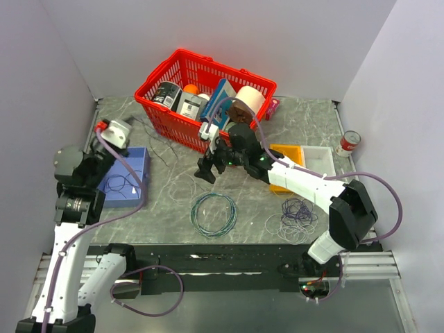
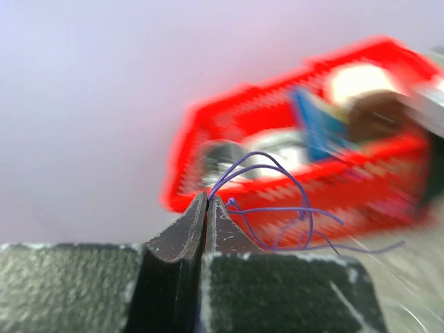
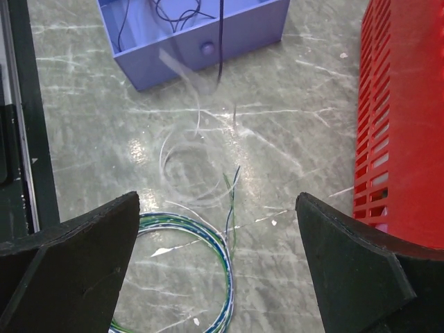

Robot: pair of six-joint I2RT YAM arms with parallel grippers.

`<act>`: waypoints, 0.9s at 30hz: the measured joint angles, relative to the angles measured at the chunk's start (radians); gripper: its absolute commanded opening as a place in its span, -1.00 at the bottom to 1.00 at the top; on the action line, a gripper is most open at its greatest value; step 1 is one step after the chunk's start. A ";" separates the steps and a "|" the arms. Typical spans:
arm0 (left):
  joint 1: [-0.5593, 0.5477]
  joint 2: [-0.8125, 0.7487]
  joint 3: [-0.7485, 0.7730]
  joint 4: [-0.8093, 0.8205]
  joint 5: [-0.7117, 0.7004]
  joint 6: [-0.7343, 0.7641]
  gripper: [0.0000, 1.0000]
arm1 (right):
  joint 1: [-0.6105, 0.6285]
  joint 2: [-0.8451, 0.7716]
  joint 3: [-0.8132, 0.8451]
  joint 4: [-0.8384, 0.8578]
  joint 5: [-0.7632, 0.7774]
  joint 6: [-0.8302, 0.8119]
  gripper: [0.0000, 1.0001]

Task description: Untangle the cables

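My left gripper (image 2: 207, 198) is shut on a thin purple wire (image 2: 277, 166) that loops out to the right of its tips; from above it (image 1: 123, 127) hovers behind the blue tray (image 1: 139, 163). Thin black wires (image 3: 173, 14) lie in that tray (image 3: 208, 48). My right gripper (image 3: 217, 200) is open and empty above the table; in the top view it (image 1: 214, 168) sits in front of the basket. A faint white wire loop (image 3: 166, 156) lies below it. A scribbly pile of purple wires (image 1: 298, 211) and white loops (image 1: 277, 225) lie at the right.
A neat teal-green cable ring (image 1: 214, 214) lies at the front centre, also in the right wrist view (image 3: 225, 277). A red basket (image 1: 156, 104) full of objects stands at the back. Orange (image 1: 290, 149) and white (image 1: 319, 158) bins and a can (image 1: 349, 143) are at the right.
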 measured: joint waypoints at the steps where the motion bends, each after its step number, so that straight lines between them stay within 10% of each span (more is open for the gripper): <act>1: 0.005 0.000 0.005 0.026 -0.037 0.002 -0.98 | 0.000 0.000 0.000 -0.001 -0.001 0.000 1.00; 27: 0.042 0.005 0.256 0.137 -0.014 -0.106 -0.98 | 0.051 0.332 0.320 0.420 -0.176 0.208 0.99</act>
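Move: My left hand already has the purple cable pinched. Its loose hanging length is what my open right hand goes for, about 14 cm to that hand's left, 4 cm ahead and roughly level with it. From the right hand, the green-blue coil lies some 13 cm back, 4 cm right and 20 cm down, and the blue box about 27 cm left, 2 cm ahead and 18 cm down. From my left hand, that hanging length is some 20 cm down and 6 cm to the right. I hoist the pinched cable with my left hand about 14 cm, swinging briefly left and then drawing back some 5 cm as the fingertips tilt up about 20 degrees. After a short pause my right hand follows the dangling strands, going left about 11 cm, then also climbing, its fingers wide open and its left side rolling up; no grip on the cable yet. ##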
